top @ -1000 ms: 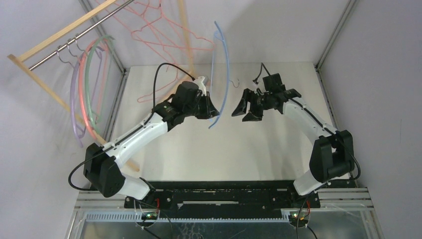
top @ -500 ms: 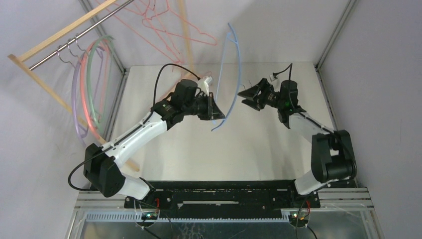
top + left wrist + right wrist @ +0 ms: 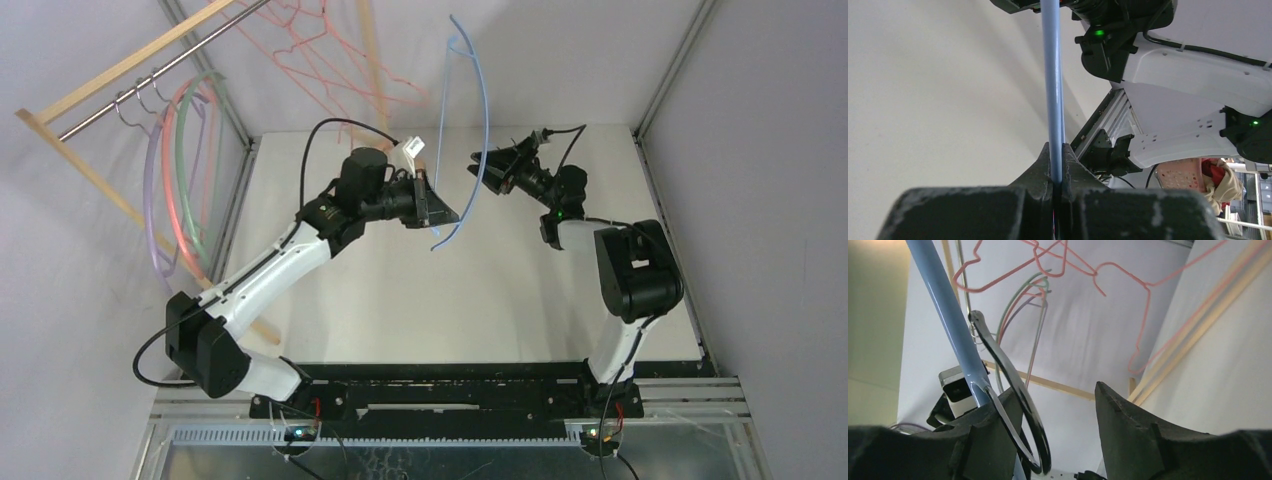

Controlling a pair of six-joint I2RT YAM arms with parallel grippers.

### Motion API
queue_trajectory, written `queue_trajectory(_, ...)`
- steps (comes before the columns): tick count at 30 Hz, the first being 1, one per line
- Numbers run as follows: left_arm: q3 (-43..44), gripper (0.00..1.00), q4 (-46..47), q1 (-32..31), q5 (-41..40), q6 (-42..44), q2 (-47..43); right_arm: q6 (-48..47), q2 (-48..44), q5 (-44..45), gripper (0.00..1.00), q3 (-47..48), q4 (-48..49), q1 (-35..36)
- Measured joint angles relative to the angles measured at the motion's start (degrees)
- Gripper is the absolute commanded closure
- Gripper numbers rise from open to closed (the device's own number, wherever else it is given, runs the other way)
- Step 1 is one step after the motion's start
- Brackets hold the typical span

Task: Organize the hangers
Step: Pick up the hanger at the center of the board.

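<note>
A blue hanger (image 3: 484, 120) stands upright above the table, its curved bar clamped low down by my left gripper (image 3: 448, 213). In the left wrist view the blue hanger (image 3: 1052, 75) rises straight out of the shut left gripper (image 3: 1056, 149). My right gripper (image 3: 482, 165) is open beside the hanger's middle. In the right wrist view the hanger's metal hook (image 3: 1015, 390) loops inside the open right gripper (image 3: 1055, 390), close to the left finger, and the blue hanger (image 3: 945, 315) slants up to the left. Lilac (image 3: 150, 200), green (image 3: 178, 150) and pink (image 3: 168, 210) hangers hang on the rod.
The wooden rack frame (image 3: 120, 65) with its metal rod (image 3: 165, 62) runs diagonally at the upper left. Thin pink-red wire hangers (image 3: 385, 100) dangle from it behind the blue one. The table's metal rails (image 3: 660, 90) border both sides.
My left gripper has carried the blue hanger up and to the right. My right gripper has turned over, moved up and toward the far wall to the hook, and its jaws have narrowed a little.
</note>
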Motion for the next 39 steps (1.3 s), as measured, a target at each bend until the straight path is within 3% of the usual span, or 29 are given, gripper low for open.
queue_trajectory(5, 0.0, 1.0, 1.9, 0.0, 0.3, 0.0, -0.6, 0.9, -0.1, 0.0, 0.35, 1.4, 1.9, -0.2)
queue_trajectory(9, 0.0, 1.0, 1.6, 0.0, 0.6, 0.0, -0.6, -2.2, -2.4, -1.2, 0.31, -0.3, -3.1, -0.9)
queue_trajectory(17, 1.6, 1.0, 0.5, 0.1, 1.1, 0.0, -0.3, -17.0, -13.3, -6.3, 0.13, -6.3, -22.5, -2.3)
queue_trajectory(25, 3.0, 1.0, 0.9, 1.1, 1.1, 0.0, -0.3, -30.1, -22.8, -5.6, 0.08, -6.3, -40.8, -5.1)
queue_trajectory(33, 3.0, 1.0, 0.9, 1.1, 1.2, 0.0, -0.3, -31.1, -23.4, -5.7, 0.09, -6.0, -43.1, -6.1)
queue_trajectory(39, 2.9, 1.0, 0.9, 1.1, 1.1, 0.0, -0.3, -27.1, -22.3, -6.0, 0.1, -1.8, -37.9, -6.1)
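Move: From the right gripper, the blue hanger's metal hook is about 4 cm ahead and 5 cm to the right, slightly above. The hanger's curved bar by the hook's root is some 3 cm ahead, neither left nor right, and about 4 cm up; the hanger's end pinched by the left gripper is roughly 11 cm back and 5 cm left. From the left gripper, the hook lies about 15 cm ahead and 9 cm right, near its height. Draw the right gripper back about 6 cm and 5 cm to the right, out from beside the blue hanger's hook, sinking a little, tipping its fingertips down some 20 degrees and spreading them almost fully; then raise it and ease slightly forward again. Keep the left gripper's pinch on the hanger's end and lift it slightly. ##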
